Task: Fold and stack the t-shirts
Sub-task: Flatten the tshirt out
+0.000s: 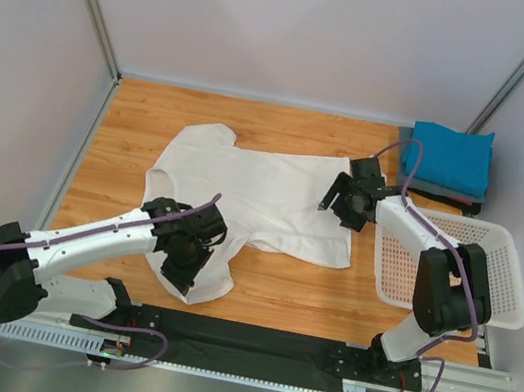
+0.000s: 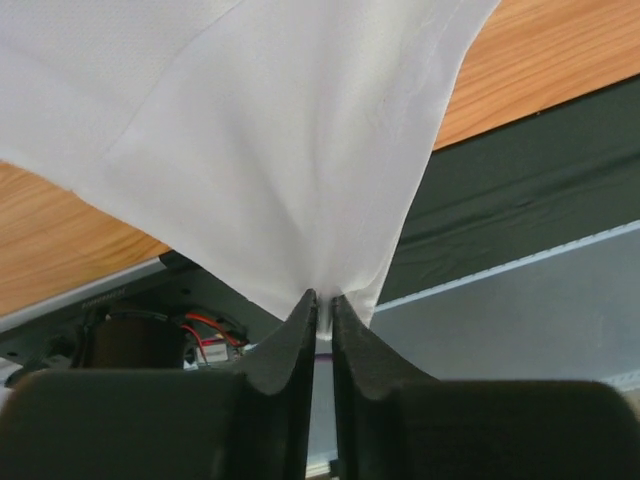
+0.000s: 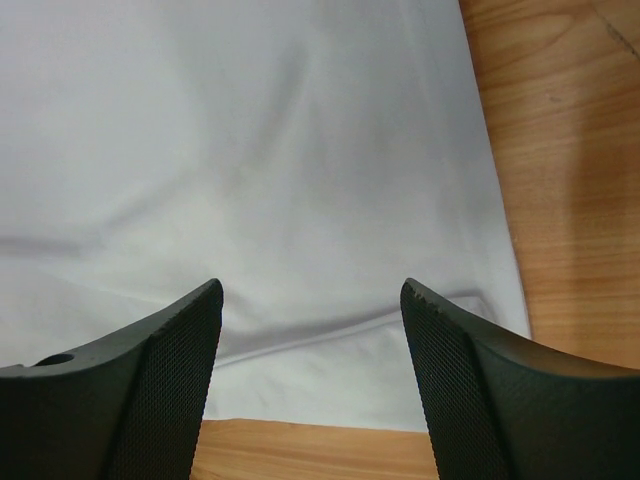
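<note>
The white t-shirt (image 1: 263, 191) lies spread on the wooden table, its near sleeve pulled toward the front edge. My left gripper (image 1: 187, 252) is shut on that sleeve's edge. In the left wrist view the cloth (image 2: 260, 130) fans out from the pinched fingertips of the left gripper (image 2: 322, 297). My right gripper (image 1: 343, 208) hovers open over the shirt's right hem. In the right wrist view the right gripper (image 3: 310, 290) has nothing between its fingers, only the white cloth (image 3: 250, 150) below. A folded teal t-shirt (image 1: 449, 156) rests on a dark grey one (image 1: 456, 199) at the back right.
A white mesh basket (image 1: 512, 263) stands at the right, beside the right arm. A black strip (image 1: 247, 338) and a metal rail run along the table's front edge. Grey walls enclose the table on three sides.
</note>
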You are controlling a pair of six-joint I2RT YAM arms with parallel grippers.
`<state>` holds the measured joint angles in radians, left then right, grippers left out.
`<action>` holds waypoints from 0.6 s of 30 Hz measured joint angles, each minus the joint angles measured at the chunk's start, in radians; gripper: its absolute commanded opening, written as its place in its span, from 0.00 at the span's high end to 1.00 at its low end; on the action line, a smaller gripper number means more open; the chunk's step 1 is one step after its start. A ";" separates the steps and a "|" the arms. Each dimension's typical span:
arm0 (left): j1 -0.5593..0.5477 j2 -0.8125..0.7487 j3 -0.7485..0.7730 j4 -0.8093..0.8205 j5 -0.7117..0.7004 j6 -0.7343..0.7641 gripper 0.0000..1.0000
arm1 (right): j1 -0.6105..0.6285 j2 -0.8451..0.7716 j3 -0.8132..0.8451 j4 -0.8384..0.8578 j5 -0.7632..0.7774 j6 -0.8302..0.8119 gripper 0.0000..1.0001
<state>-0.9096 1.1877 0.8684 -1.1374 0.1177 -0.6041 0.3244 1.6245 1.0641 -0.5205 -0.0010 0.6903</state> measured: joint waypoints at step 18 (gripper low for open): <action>0.285 0.096 0.255 0.149 -0.208 -0.079 0.07 | 0.007 0.025 0.068 0.011 0.001 -0.011 0.28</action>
<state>-0.6250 1.2839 1.1233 -0.9882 -0.0906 -0.6830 0.3313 1.6493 1.1320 -0.5095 0.0002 0.6796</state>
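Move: Pinched in the left fingers, the t-shirt's front corner hangs some 7 cm above the table, near its front edge. From that hand, the shirt's middle lies about 21 cm ahead and 8 cm right, and the notch in its front hem roughly 12 cm ahead and 9 cm right. From the right hand, open above the shirt, the pinched corner is around 22 cm back and 27 cm left; the shirt's front right corner is about 10 cm back and 5 cm right. Opening wide, the left fingers let go of the front corner, and the hand rises about 6 cm, then swings forward over the shirt, some 15 cm in all and still gaining speed. Its fingertips tip forward while the wrist turns counter-clockwise, about 25 degrees. The right hand, still open over the shirt, eases about 2 cm forward and slightly up. ##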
